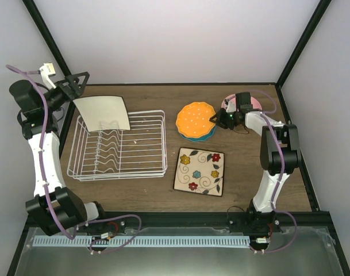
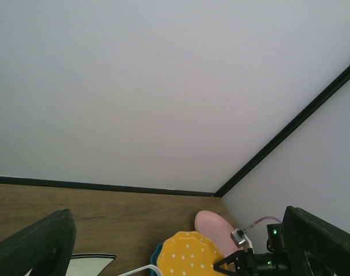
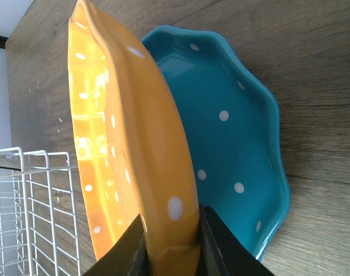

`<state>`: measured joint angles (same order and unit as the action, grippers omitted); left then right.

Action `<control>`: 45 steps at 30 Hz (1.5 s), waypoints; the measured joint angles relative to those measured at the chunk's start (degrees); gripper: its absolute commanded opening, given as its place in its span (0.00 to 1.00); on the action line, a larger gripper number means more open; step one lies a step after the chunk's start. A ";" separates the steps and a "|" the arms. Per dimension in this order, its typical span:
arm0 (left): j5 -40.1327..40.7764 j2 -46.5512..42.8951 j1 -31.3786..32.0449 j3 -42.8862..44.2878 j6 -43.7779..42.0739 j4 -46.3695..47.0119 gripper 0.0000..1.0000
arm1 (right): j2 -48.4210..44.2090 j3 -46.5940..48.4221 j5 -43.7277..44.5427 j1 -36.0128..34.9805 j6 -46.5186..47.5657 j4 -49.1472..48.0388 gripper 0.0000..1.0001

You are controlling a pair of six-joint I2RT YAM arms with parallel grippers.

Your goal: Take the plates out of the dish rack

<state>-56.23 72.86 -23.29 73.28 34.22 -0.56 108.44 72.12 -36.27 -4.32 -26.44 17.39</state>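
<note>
A plain cream square plate [image 1: 103,112] stands tilted at the back left of the white wire dish rack [image 1: 118,172]. My left gripper [image 1: 77,84] hovers open at its top left corner, and a corner of that plate [image 2: 89,263] shows low between the wide-apart fingers [image 2: 45,244]. My right gripper [image 3: 172,233] is shut on the rim of the scalloped dotted orange plate [image 3: 137,132], holding it tilted over the dotted teal plate [image 3: 235,126]. In the top view the orange plate [image 1: 195,118] covers most of the teal one [image 1: 199,137].
A pink plate [image 1: 254,103] lies at the back right behind my right gripper [image 1: 222,119]. A square flowered plate [image 1: 199,171] lies flat in front of the teal plate, right of the rack. The rack's wires [image 3: 25,201] reach into the right wrist view.
</note>
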 measured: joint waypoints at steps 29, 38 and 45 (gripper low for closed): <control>-0.31 -0.02 0.00 -1.09 -0.15 -0.33 1.00 | 4.48 7.37 5.42 -0.94 6.60 11.45 0.51; -0.87 -0.13 0.00 -1.27 -0.15 -0.31 1.00 | 4.68 11.15 11.43 -2.91 9.92 16.96 0.52; -1.11 -0.39 0.00 -1.51 -0.11 -0.31 1.00 | 4.98 14.23 15.93 -4.46 10.80 20.79 0.53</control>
<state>-57.34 72.47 -23.29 71.77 34.11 -0.86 113.43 86.35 -20.34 -8.78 -15.64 38.17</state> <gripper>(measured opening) 0.998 0.522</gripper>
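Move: The right hand pinches the near rim of the orange plate, whose middle is about 7 cm to its left and level fore and aft. The blue plate it is for lies about 7 cm left, 2 cm back and 5 cm below. The pink plate is some 12 cm right and 4 cm ahead; the flowered square plate some 21 cm back and 6 cm left, both on the table. From the left hand, the blue plate is roughly 44 cm right, 5 cm ahead and 37 cm below. Lower the right gripper a little over 1 cm to bring the orange plate down onto the blue one, then open the fingers about halfway to let go of the rim. Sink slightly more while tipping the wrist some 20 degrees so the fingers point more steeply down, and ease back up about 1 cm, staying beside the rim. ##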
